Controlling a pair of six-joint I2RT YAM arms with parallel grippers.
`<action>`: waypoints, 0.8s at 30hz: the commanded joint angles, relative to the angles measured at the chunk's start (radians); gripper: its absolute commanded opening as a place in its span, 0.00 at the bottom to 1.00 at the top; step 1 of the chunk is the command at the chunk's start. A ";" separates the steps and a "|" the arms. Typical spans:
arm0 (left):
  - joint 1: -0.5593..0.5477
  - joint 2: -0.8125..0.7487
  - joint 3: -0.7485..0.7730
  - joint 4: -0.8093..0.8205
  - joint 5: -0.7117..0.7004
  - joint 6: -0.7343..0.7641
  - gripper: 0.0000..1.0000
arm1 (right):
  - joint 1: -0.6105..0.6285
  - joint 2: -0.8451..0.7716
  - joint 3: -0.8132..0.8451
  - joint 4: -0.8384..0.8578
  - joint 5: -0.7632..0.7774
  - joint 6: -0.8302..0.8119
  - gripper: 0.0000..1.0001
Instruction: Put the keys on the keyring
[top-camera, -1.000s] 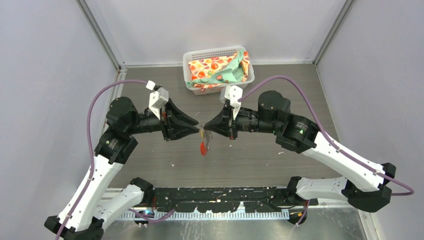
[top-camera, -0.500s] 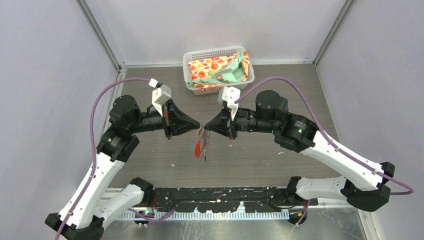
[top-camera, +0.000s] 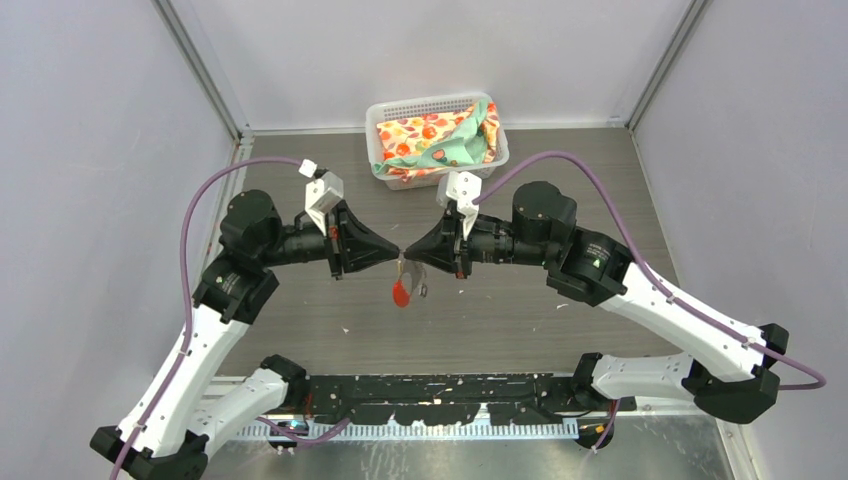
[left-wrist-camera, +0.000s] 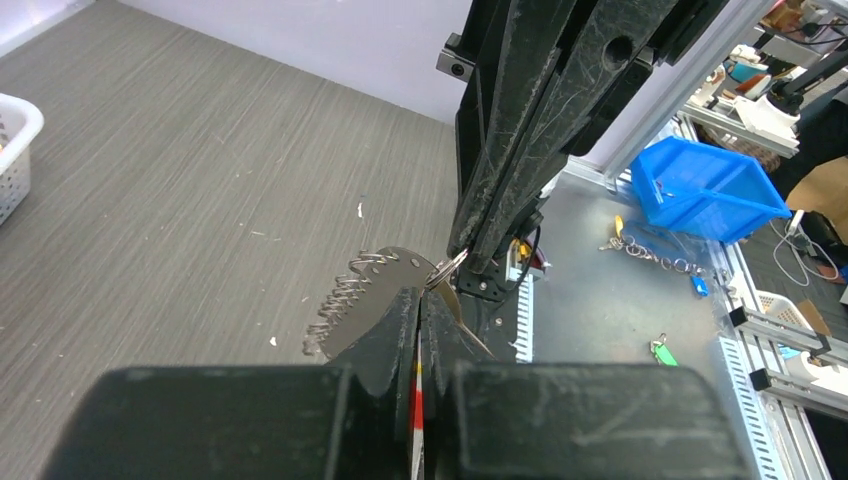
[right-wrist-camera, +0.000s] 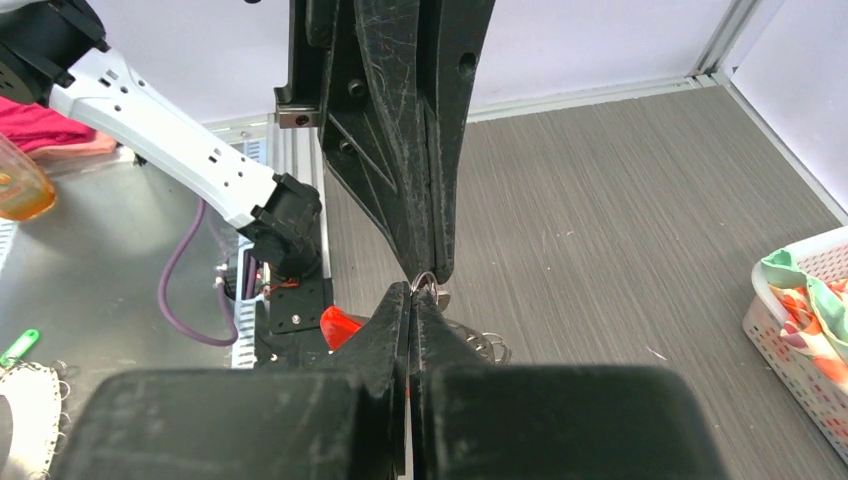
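Observation:
Above the middle of the table my left gripper (top-camera: 396, 253) and right gripper (top-camera: 407, 256) meet tip to tip, both shut. The keyring hangs under that meeting point, with its red tag (top-camera: 400, 293) and silver loops (top-camera: 422, 288). In the left wrist view its curved silver plate with the loops (left-wrist-camera: 372, 288) sticks out past my left gripper (left-wrist-camera: 420, 297), and a small silver ring (left-wrist-camera: 447, 268) sits in the right arm's tips. The right wrist view shows that ring (right-wrist-camera: 424, 279) at my right gripper (right-wrist-camera: 412, 298), with the tag (right-wrist-camera: 338, 325) below. The keys cannot be made out.
A white basket (top-camera: 430, 102) with patterned cloth stands at the back of the table, behind the grippers. Grey walls close the left, right and back sides. The arm bases and a black rail run along the near edge. A blue bin (left-wrist-camera: 705, 185) lies off the table.
My left gripper has closed its jaws at the right gripper's tip. The hanging tag and loops swung and now hang a little higher. Both arms shifted only slightly.

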 joint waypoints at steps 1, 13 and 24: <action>0.003 -0.002 -0.013 0.020 0.010 0.014 0.05 | 0.000 -0.050 -0.011 0.208 -0.040 0.058 0.01; 0.003 -0.076 0.049 -0.053 0.079 0.210 0.58 | -0.001 -0.100 -0.102 0.286 0.005 0.103 0.01; 0.003 -0.064 0.065 0.060 0.138 0.252 0.58 | -0.001 -0.059 -0.066 0.244 -0.076 0.125 0.01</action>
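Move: The small ring sits between the two nearly touching fingertips: about 1 cm to the left hand's right, level and straight across, and about 1 cm to the right hand's left. From the left hand, the red-handled keyring hangs some 7 cm below and 1 cm right, the yellow key tag about 4 cm below, likewise 1 cm right, both neither ahead nor back. Left opens off the ring, backs about 2.5 cm, then rises; right keeps its pinch, lifting some 2.5 cm. ##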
